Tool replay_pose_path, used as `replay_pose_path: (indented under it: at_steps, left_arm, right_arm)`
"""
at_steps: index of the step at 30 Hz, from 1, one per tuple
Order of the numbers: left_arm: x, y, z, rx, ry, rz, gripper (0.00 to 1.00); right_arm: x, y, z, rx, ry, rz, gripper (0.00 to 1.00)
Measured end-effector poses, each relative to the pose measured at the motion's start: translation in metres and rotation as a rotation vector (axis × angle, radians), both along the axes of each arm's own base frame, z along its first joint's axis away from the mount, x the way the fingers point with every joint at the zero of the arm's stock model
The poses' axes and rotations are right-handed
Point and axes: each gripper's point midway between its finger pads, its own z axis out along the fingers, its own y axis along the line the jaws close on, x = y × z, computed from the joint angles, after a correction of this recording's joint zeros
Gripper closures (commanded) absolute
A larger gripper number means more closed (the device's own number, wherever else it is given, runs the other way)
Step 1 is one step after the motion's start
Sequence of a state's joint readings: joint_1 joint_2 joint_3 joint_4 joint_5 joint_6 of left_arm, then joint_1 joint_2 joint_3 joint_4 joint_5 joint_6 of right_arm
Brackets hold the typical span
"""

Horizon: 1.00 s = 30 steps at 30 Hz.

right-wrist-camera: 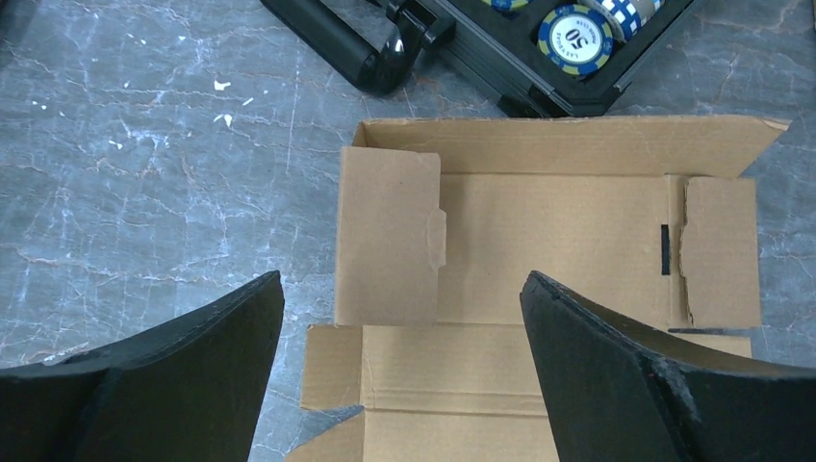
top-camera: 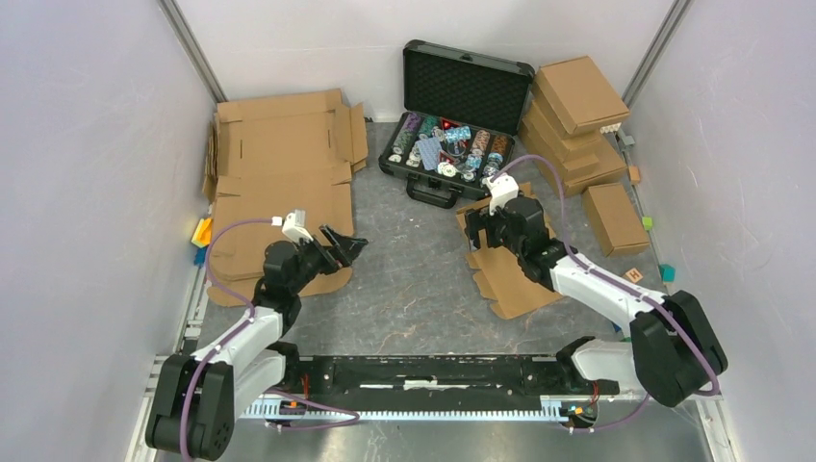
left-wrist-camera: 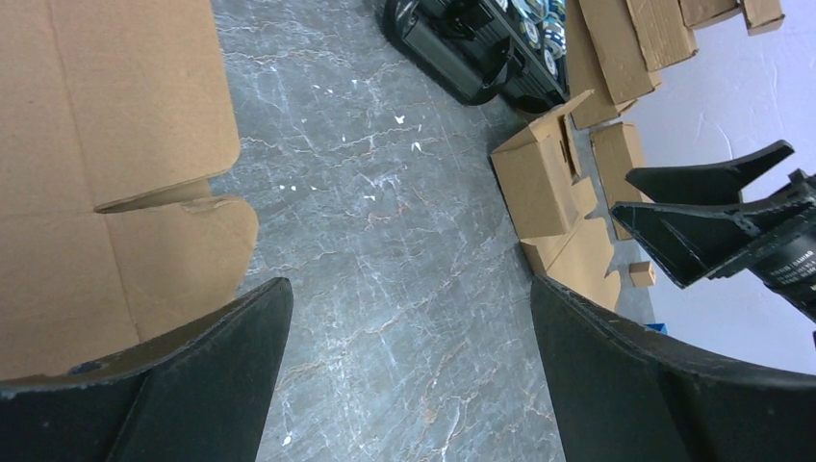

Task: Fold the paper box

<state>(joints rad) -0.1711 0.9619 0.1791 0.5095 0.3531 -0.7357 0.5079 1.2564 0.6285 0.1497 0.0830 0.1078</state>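
Note:
The paper box [top-camera: 510, 274] lies unfolded and mostly flat on the grey table, right of centre, in front of the black case. In the right wrist view the paper box [right-wrist-camera: 548, 241] shows its back wall raised and two side flaps folded inward. My right gripper [top-camera: 484, 234] hovers over its back half, open, with nothing between the jaws [right-wrist-camera: 402, 279]. My left gripper [top-camera: 348, 241] is open and empty above bare table [left-wrist-camera: 412, 281], at the edge of a large cardboard sheet. The left wrist view shows the paper box [left-wrist-camera: 544, 178] well apart from it.
An open black case [top-camera: 452, 154] of poker chips stands just behind the box. Large cardboard sheets [top-camera: 279, 183] cover the left side. Folded boxes [top-camera: 577, 106] are stacked at the back right, with another small box [top-camera: 614, 217] nearby. Small coloured blocks [top-camera: 202, 231] lie by the walls.

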Motion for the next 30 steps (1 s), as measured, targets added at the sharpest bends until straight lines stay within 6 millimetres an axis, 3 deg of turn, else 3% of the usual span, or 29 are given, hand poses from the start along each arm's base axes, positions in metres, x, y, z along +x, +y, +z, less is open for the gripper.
replay_pose_path:
  at_steps: [8, 13, 19, 24, 30]
  left_arm:
    - [-0.001, -0.007, 0.006, -0.009, -0.022, -0.031, 0.0]
    - [-0.001, -0.01, 0.004, -0.008, -0.01, -0.043, 0.0]
    - [-0.001, -0.012, 0.0, -0.006, 0.004, -0.05, 0.0]
    - [-0.001, -0.014, 0.0, -0.006, 0.011, -0.061, 0.01]
    - [-0.003, -0.019, -0.001, -0.009, 0.018, -0.082, 0.02]
  right_arm:
    - [0.013, 0.002, -0.012, 0.05, 0.092, -0.015, 0.02]
    - [0.024, -0.015, -0.026, 0.177, 0.178, -0.047, 0.02]
    - [0.015, 0.013, -0.048, 0.293, 0.302, 0.056, 0.05]
    - [0.009, 0.032, -0.043, 0.381, 0.337, 0.129, 0.28]
    - [0.0, 0.05, -0.038, 0.38, 0.327, 0.208, 0.72]
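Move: The paper box's left end flap lies just beyond the right gripper, some 3 cm ahead, 1 cm to its left and 5 cm below. The middle of the box's blank is about 5 cm back and 9 cm to this hand's right, 8 cm down. The open chip case stands roughly 16 cm ahead and 6 cm left, 6 cm lower. From the left gripper, the flap is about 4 cm ahead, 26 cm right and 4 cm down. Lower the open right gripper about 5 cm onto the left end flap, reaching slightly forward and then drawing back, and swing some 5 cm left, rising a little at the end. Meanwhile roll its left side up and tip the fingers down, about 20 degrees each, and close them to under half open with the flap between the tips. ##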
